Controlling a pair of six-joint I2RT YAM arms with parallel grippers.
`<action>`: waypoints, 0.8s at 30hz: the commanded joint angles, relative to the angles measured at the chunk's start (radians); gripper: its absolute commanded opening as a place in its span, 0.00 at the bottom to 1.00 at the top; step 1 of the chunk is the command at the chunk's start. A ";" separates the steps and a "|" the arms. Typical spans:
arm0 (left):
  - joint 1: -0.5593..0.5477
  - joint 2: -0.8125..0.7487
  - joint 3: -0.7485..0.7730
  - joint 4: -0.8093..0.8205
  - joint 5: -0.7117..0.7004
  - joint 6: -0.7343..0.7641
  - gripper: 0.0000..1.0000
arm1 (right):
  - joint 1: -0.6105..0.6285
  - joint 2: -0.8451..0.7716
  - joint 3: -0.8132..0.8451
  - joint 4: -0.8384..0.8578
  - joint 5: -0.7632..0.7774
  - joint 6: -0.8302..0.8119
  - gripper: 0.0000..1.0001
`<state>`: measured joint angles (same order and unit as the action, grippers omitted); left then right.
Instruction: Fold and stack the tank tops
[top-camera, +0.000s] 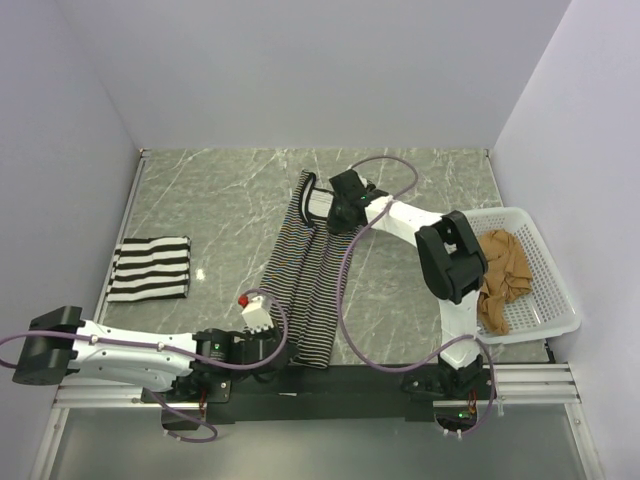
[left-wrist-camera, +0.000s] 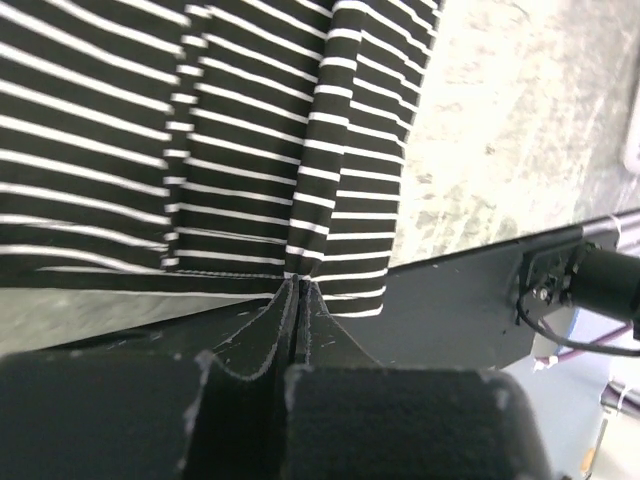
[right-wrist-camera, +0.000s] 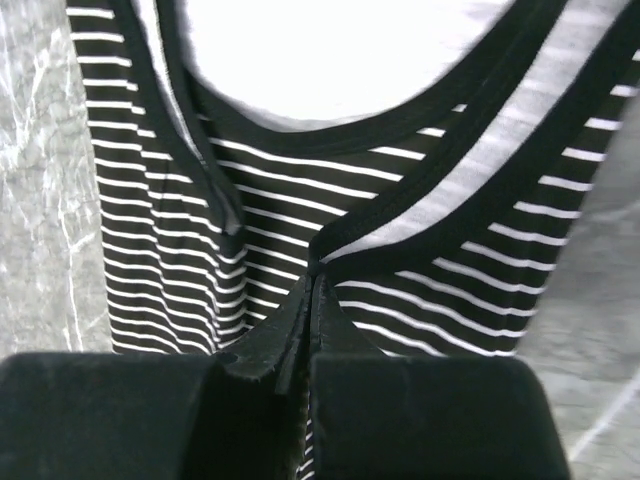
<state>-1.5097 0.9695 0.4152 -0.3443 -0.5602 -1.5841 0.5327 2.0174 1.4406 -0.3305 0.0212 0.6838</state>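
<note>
The long tank top with thin dark stripes and black trim (top-camera: 305, 285) lies stretched lengthwise down the middle of the marble table. My right gripper (top-camera: 336, 216) is shut at the bottom of one black-trimmed armhole at the far end (right-wrist-camera: 318, 268). At the near end, my left gripper (top-camera: 276, 346) is shut on the hem (left-wrist-camera: 297, 283) beside the table's front edge. A bold black-and-white striped tank top (top-camera: 150, 268) lies folded at the left. The tan-brown tank top (top-camera: 503, 280) sits crumpled in the basket at the right.
A white plastic mesh basket (top-camera: 555, 300) stands at the right edge of the table. A black rail (top-camera: 350, 380) (left-wrist-camera: 470, 300) runs along the near edge by the arm bases. Pale walls close in the table on three sides.
</note>
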 joint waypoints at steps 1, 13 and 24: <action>-0.001 -0.034 0.002 -0.114 -0.012 -0.100 0.01 | 0.019 0.015 0.093 -0.021 0.059 0.025 0.00; 0.000 -0.063 -0.007 -0.231 -0.049 -0.185 0.01 | 0.044 0.084 0.172 -0.059 0.069 0.017 0.00; 0.002 -0.113 0.025 -0.237 -0.098 -0.109 0.39 | 0.046 0.041 0.155 -0.025 0.033 -0.010 0.41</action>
<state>-1.5085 0.8917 0.4126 -0.5560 -0.6041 -1.7226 0.5800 2.1063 1.5700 -0.3878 0.0444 0.6888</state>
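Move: Both hands still pinch the folded-in right side of the thin-striped tank top, left hand at the hem and right hand at the armhole. The left panel's edge at the hem lies about 4 cm left of the left hand; the black-and-white folded tank top is some 35 cm left and 21 cm ahead of it. For the right hand, the left armhole's lower end is about 4 cm left, the neckline 7 cm ahead and 4 cm left, and the basket 43 cm right and 10 cm back. Both hands carry the pinched edge left, level with each other, towards the left panel's edge down the middle of the shirt; the left hand goes about 3.5 cm, sinking 1 cm with a slight counter-clockwise turn, and the right hand about 3 cm, rising a centimetre on the way and then sinking about 1.5 cm over the strap. With the edge at the middle both hands stay there and open their fingers to over a third, letting go of the hem and the armhole almost together. ##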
